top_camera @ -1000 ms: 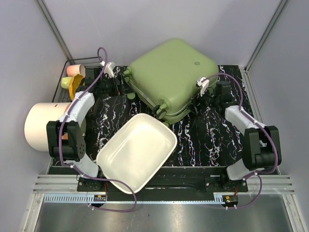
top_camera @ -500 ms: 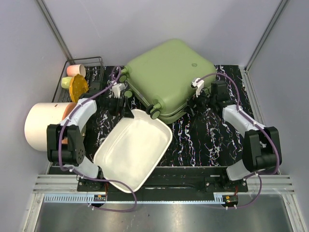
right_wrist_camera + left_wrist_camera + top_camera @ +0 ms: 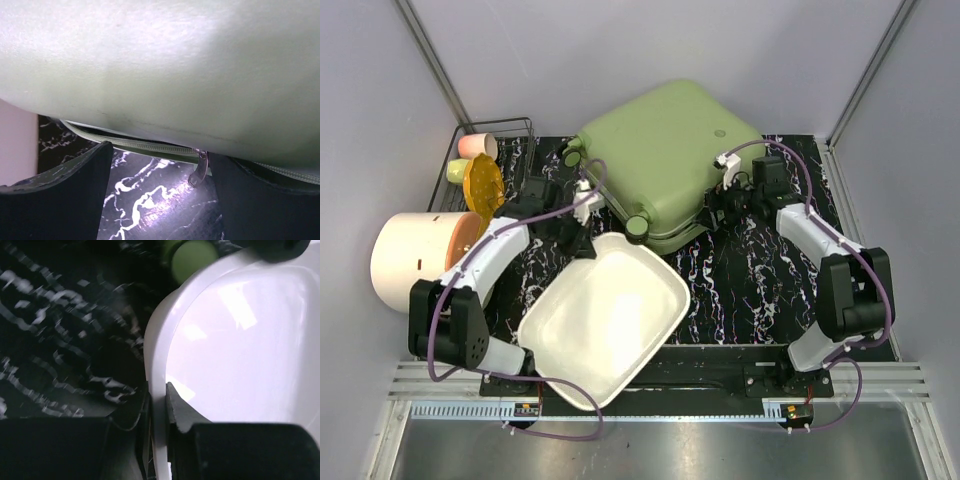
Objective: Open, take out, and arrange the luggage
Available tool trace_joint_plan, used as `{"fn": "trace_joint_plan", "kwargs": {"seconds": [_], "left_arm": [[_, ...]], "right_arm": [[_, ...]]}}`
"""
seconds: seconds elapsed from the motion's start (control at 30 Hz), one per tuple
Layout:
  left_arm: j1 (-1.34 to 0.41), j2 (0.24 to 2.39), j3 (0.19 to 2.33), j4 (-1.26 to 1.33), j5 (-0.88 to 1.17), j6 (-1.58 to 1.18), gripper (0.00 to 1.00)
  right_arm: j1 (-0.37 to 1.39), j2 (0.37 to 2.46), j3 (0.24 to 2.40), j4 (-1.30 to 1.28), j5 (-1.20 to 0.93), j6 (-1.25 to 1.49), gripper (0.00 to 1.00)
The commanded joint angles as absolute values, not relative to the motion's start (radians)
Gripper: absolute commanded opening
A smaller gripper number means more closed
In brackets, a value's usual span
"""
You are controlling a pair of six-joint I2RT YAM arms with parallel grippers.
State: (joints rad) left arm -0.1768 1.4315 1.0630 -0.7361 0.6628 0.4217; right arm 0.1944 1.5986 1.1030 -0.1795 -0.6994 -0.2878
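The olive-green luggage (image 3: 665, 150) lies closed at the back of the table, wheels toward the front. In the right wrist view its shell (image 3: 165, 65) fills the top, with the zipper (image 3: 140, 145) and a metal zipper pull (image 3: 198, 172) hanging below. My right gripper (image 3: 713, 210) is open at the luggage's right front edge; the pull hangs close to the right finger of my right gripper (image 3: 160, 150). My left gripper (image 3: 582, 240) is shut on the far rim (image 3: 160, 350) of the white bin (image 3: 610, 310), one finger inside and one outside.
A wire rack (image 3: 520, 125) at the back left holds a pink cup (image 3: 477, 146), a green cup (image 3: 457, 171) and an orange plate (image 3: 480, 183). A cream cylinder (image 3: 415, 262) stands at the left edge. The bin's far corner lies near a luggage wheel (image 3: 636, 226).
My left gripper moved toward the front from beside the rack to the bin's far corner and shut on its rim. The bin shifted slightly. My right gripper moved in closer to the luggage's edge.
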Motion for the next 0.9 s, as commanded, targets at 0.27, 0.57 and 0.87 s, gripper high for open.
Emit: {"fn": "trace_joint_plan", "kwargs": {"seconds": [0.27, 0.57, 0.87], "left_arm": [[-0.491, 1.439, 1.158, -0.663, 0.712, 0.45, 0.0], [-0.67, 1.607, 1.391, -0.659, 0.496, 0.528, 0.01], [-0.778, 1.698, 1.537, -0.713, 0.477, 0.536, 0.52]], "right_arm": [[0.258, 1.717, 1.224, 0.08, -0.742, -0.172, 0.87], [0.258, 1.707, 1.213, 0.069, -0.718, -0.124, 0.88], [0.193, 1.628, 1.224, 0.005, -0.71, -0.126, 0.9]]}}
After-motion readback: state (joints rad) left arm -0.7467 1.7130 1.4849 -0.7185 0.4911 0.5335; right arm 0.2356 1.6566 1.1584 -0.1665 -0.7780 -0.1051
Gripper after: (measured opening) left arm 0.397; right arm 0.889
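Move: The left hand grips the white tray's rim near its far-left corner; the tray's middle lies about 16 cm back, 4 cm right and 4 cm below. From this hand the nearer suitcase wheel is some 4 cm ahead and 12 cm right, and the suitcase's middle 20 cm ahead and 19 cm right. From the right hand, at the suitcase's side, its middle is about 12 cm ahead and 10 cm left. Left hand sweeps the gripped tray 19 cm right, turning clockwise, then opens; right nudges the suitcase 3.5 cm left. ##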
